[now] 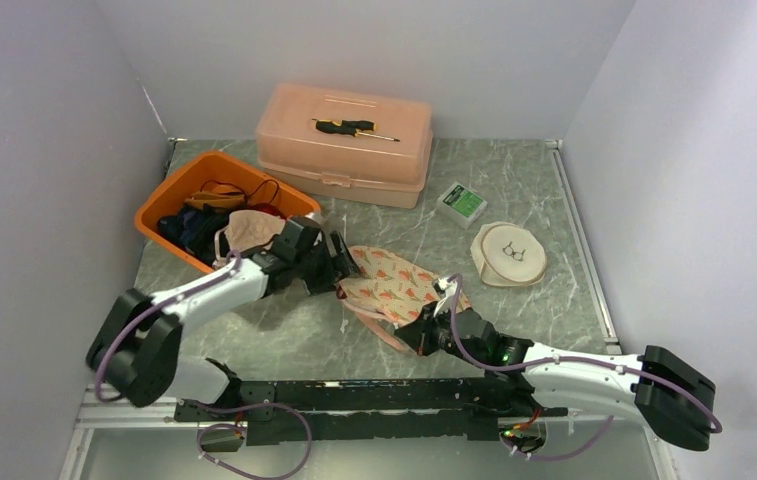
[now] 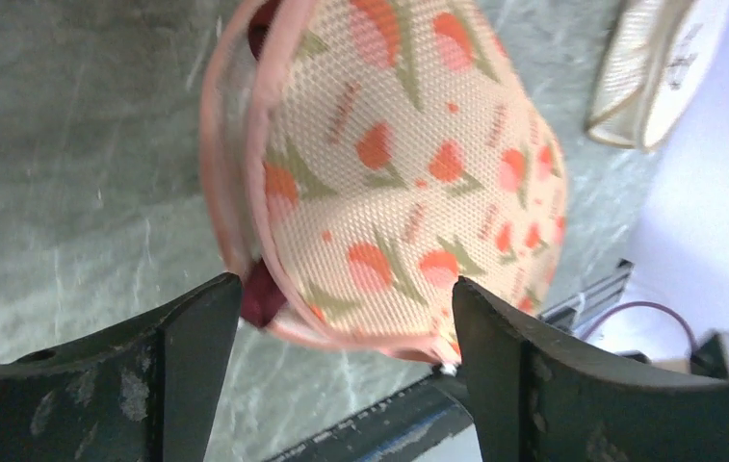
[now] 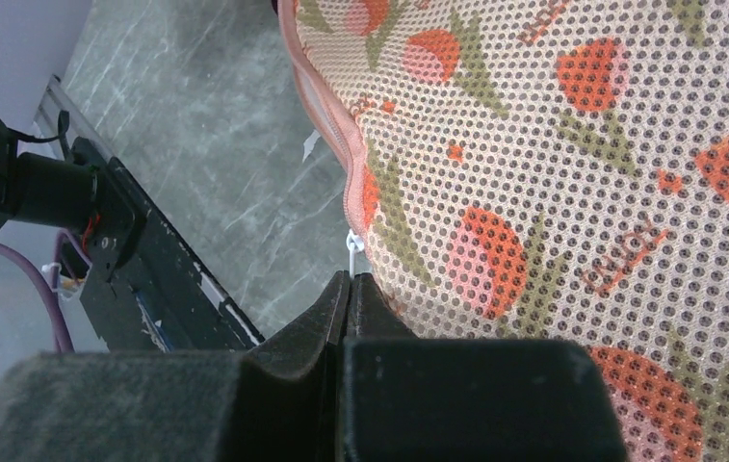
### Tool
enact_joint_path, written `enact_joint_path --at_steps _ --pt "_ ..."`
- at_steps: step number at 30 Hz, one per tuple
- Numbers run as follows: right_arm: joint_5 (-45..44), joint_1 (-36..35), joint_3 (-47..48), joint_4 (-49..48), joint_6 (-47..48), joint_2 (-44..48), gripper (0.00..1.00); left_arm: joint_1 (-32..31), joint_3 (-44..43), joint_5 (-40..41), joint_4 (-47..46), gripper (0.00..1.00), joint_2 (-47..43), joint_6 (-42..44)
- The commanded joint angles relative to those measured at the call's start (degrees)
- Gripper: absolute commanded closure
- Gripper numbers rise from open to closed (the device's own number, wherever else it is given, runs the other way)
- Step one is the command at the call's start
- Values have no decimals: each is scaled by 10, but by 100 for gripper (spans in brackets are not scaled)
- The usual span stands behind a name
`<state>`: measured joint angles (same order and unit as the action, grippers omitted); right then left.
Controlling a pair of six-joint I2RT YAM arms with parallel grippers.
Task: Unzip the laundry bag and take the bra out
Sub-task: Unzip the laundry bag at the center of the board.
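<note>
The laundry bag is peach mesh printed with red tulips and lies mid-table. My left gripper is at the bag's left end. In the left wrist view it is open, with the bag bulging just beyond the gap between its fingers. A scrap of dark red fabric peeks out at the bag's pink seam; I cannot tell whether it is the bra. My right gripper is at the bag's near edge. There it is shut on the small white zipper pull, beside the mesh.
An orange bin of clothes stands at the back left. A pink toolbox with a screwdriver on its lid is behind the bag. A green-white box and a round cream pouch lie at the right. A black rail runs along the near edge.
</note>
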<state>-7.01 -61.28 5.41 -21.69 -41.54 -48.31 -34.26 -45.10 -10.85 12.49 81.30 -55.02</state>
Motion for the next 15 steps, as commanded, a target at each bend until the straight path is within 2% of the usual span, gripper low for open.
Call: enact_joint_path --at_steps 1,5,9,15 --pt "-2 -4 5 -53 1 -9 100 -20 11 29 76 15 -95 -52" --pt "-2 -3 14 -70 2 -33 100 -88 38 68 96 14 -142 -123" --pt "1 -3 20 -86 1 -55 100 -154 61 101 35 14 -146 -188" --pt "10 -4 32 -88 1 -70 100 -207 76 152 -71 13 -104 -269"
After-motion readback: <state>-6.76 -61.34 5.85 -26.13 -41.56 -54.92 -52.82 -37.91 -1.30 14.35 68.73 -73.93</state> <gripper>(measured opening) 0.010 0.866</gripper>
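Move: The bag's zip end, held by its white pull at the right gripper's tips, lies about 11 cm back and 11 cm to the right of the open left hand, some 3 cm lower. The laundry bag's middle is 12 cm to the left hand's right, 2 cm back and 6 cm down, and the pink carry strap 12 cm back, 8 cm right, 7 cm down. For the right hand, the zip end is practically at its fingertips, 1 cm ahead and 1 cm left. Still pinching the white zip pull, the right gripper stays almost in place and sinks about 1 cm. The left hand, wide open and touching nothing that can be seen, comes some 9 cm back and 4 cm to the right along the bag's zip side towards the zip end, first arching up about 4 cm, then sinking a couple as it nears. ##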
